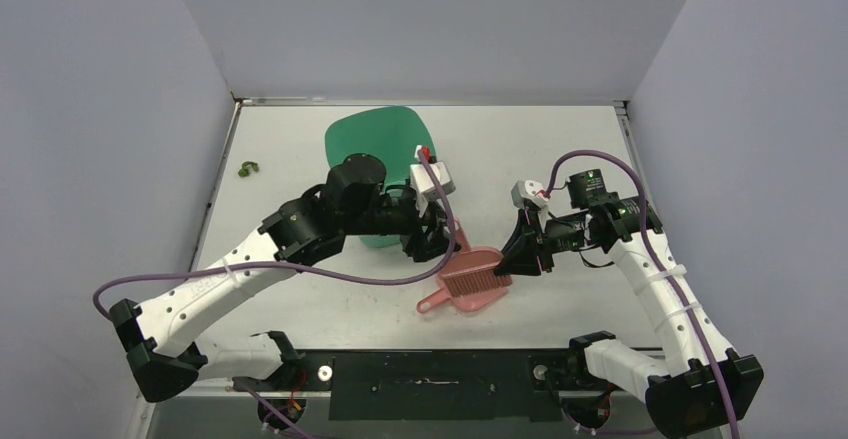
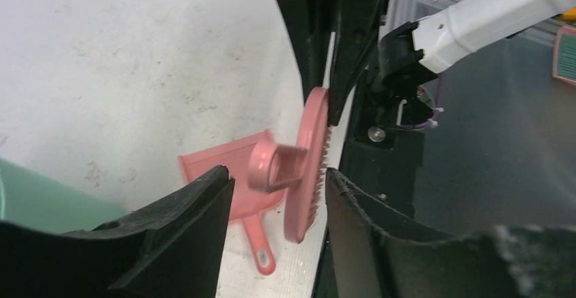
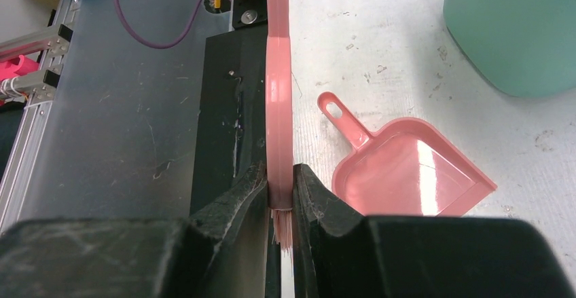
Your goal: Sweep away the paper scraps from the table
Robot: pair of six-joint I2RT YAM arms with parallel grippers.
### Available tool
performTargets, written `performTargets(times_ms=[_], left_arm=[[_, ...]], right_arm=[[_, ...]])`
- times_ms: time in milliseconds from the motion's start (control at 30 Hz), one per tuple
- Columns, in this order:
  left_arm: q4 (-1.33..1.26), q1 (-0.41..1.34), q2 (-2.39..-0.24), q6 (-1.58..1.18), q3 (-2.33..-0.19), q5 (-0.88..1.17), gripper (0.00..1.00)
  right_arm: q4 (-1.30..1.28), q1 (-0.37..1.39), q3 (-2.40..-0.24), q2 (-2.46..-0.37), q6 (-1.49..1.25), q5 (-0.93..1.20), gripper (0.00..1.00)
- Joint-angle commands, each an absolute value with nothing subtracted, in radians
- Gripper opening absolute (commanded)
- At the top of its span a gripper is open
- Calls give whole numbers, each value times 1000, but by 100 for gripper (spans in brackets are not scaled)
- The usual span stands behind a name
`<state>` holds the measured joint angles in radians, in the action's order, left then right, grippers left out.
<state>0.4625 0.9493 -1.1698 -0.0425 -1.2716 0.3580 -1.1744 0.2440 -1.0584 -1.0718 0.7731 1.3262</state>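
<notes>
One olive green paper scrap (image 1: 247, 168) lies near the left edge of the white table (image 1: 560, 139); no other scraps show. My right gripper (image 3: 279, 186) is shut on the pink brush (image 3: 278, 108), held on edge above the table near the front. The pink dustpan (image 1: 470, 281) lies flat on the table just below it, also seen as the dustpan (image 3: 407, 176) in the right wrist view. My left gripper (image 2: 278, 176) is open, its fingers either side of the brush (image 2: 306, 169) without touching it. In the top view the left gripper (image 1: 432, 242) faces the right gripper (image 1: 515, 257).
A teal green bin (image 1: 375, 139) stands at the back centre, right behind the left wrist. The black base plate (image 3: 217, 108) runs along the table's near edge under the brush. Grey walls close in the table on three sides.
</notes>
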Motion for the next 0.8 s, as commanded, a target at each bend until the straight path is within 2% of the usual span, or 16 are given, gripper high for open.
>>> performTargets(times_ms=[0,200,500,533,600,633,700,767], left_arm=[[507,945,-1239,-20,-1399,516,47],[529,945,-1289,-14,-1445,526,32],[595,946,-1297,-22,-1463,499,0],[605,945,-1290,-25,-1464,487,0],[627,945,-1259,-30,-1461,456,0],[636,946,-1241,-39,-1457,428,0],[658,946,-1200,-56,-1451,350,0],[690,947,-1133,-75,-1453,248,0]], right_arm=[[-1136,251,-1088,-1066,779,1361,5],[-1127,252,-1085,-1065,775,1359,5],[-1123,257,-1083,-1070,776,1352,5],[-1120,256,-1082,-1071,774,1348,9],[-1091,257,-1077,-1066,751,1330,33],[-1040,255,-1069,-1057,694,1312,42],[-906,255,-1038,-1035,544,1249,55],[-789,257,-993,-1009,427,1173,63]])
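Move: Just ahead of the left hand's half-open fingers is the brush handle, about 2 cm to the right, 1 cm back and level. The brush head, held at its edge by the right fingers, is about 5 cm right and 5 cm back of the left hand. The dustpan lies about 28 cm below and 5 cm right; the green bin stands 14 cm ahead, 12 cm left, its middle 15 cm lower. From the right hand the handle is about 6 cm left, 3 cm ahead, slightly higher. Sliding about 2 cm to the right over the brush handle and turning slightly clockwise, the left hand shuts its fingers and pinches the handle. The right hand keeps still with its grip, then opens and lets go of the brush head, easing about 1.5 cm forward; the left hand meanwhile shifts some 2 cm back to the left with its hold. ##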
